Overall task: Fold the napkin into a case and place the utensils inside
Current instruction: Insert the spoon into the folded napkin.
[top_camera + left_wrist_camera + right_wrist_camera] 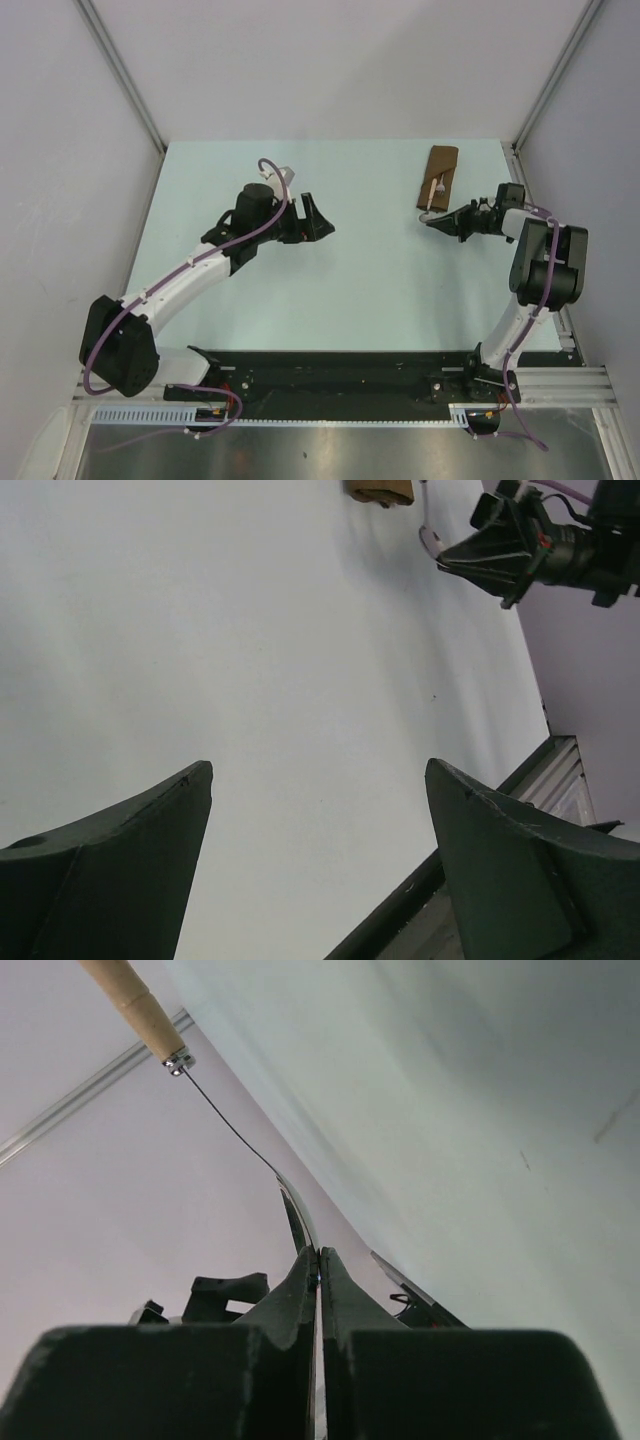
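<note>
The napkin lies as a narrow brown case [440,172] at the far right of the table, and its near end shows in the left wrist view as the case [380,490]. My right gripper [432,222] is shut on the shiny metal end of a utensil [290,1215]. From that end a thin wire neck runs up to its pale tan handle [135,1000]. That handle [437,186] lies over the case's near end; whether it is inside the cloth I cannot tell. My left gripper [325,228] hovers open over the middle of the table, with nothing between its fingers.
The pale green table [330,290] is boxed in by white walls on three sides. An aluminium rail [565,335] runs along its right edge. A black base bar [340,365] lies across the near edge between the arm bases.
</note>
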Robot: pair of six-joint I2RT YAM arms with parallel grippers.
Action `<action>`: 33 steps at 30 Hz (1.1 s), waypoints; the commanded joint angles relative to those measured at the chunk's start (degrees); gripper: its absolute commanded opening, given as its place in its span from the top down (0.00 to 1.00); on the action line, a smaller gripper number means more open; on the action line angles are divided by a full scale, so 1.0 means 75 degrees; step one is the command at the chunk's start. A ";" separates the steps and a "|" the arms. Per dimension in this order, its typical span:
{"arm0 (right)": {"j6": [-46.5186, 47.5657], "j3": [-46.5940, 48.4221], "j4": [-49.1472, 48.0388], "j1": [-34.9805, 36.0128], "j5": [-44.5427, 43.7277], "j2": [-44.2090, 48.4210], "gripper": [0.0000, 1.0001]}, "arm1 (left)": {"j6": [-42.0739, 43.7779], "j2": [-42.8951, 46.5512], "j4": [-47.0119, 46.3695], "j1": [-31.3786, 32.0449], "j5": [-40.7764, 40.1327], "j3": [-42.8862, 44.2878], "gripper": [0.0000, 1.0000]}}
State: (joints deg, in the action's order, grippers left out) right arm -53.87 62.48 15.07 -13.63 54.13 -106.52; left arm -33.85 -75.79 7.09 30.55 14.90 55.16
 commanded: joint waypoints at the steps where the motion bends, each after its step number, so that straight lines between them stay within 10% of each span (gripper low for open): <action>1: 0.0174 0.0985 0.0510 0.0141 0.0459 -0.0656 1.00 | 0.0224 0.0016 -0.0055 0.0064 0.0510 0.0204 0.10; 33: -0.0833 0.2579 0.0920 0.0118 -0.0607 -0.2192 1.00 | 0.0142 -0.0207 0.0015 0.0052 0.0815 0.0345 0.10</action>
State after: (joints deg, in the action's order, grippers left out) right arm -57.17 78.19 22.37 -12.34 51.35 -122.32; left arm -33.45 -77.47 7.49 30.63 19.92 55.20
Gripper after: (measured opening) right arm 0.010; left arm 0.897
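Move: The folded napkin, which the spoon is being taken to, has its middle about 14 cm ahead of the right hand, 5 cm to its right and some 8 cm below. The fork already in the napkin shows its head roughly 11 cm ahead and 5 cm to the right, about 7 cm down. From the idle left hand the napkin lies about 15 cm ahead, 34 cm to the right and 18 cm lower. The spoon, still pinched at its bowl end in the right fingers with its wooden handle leading, is carried forward some 4.5 cm over the napkin beside the fork, sinking slightly. The right hand then nearly stops going forward and lowers it, about 4 cm down in all, tipping the fingers down by some 10 degrees and keeping its grip. ##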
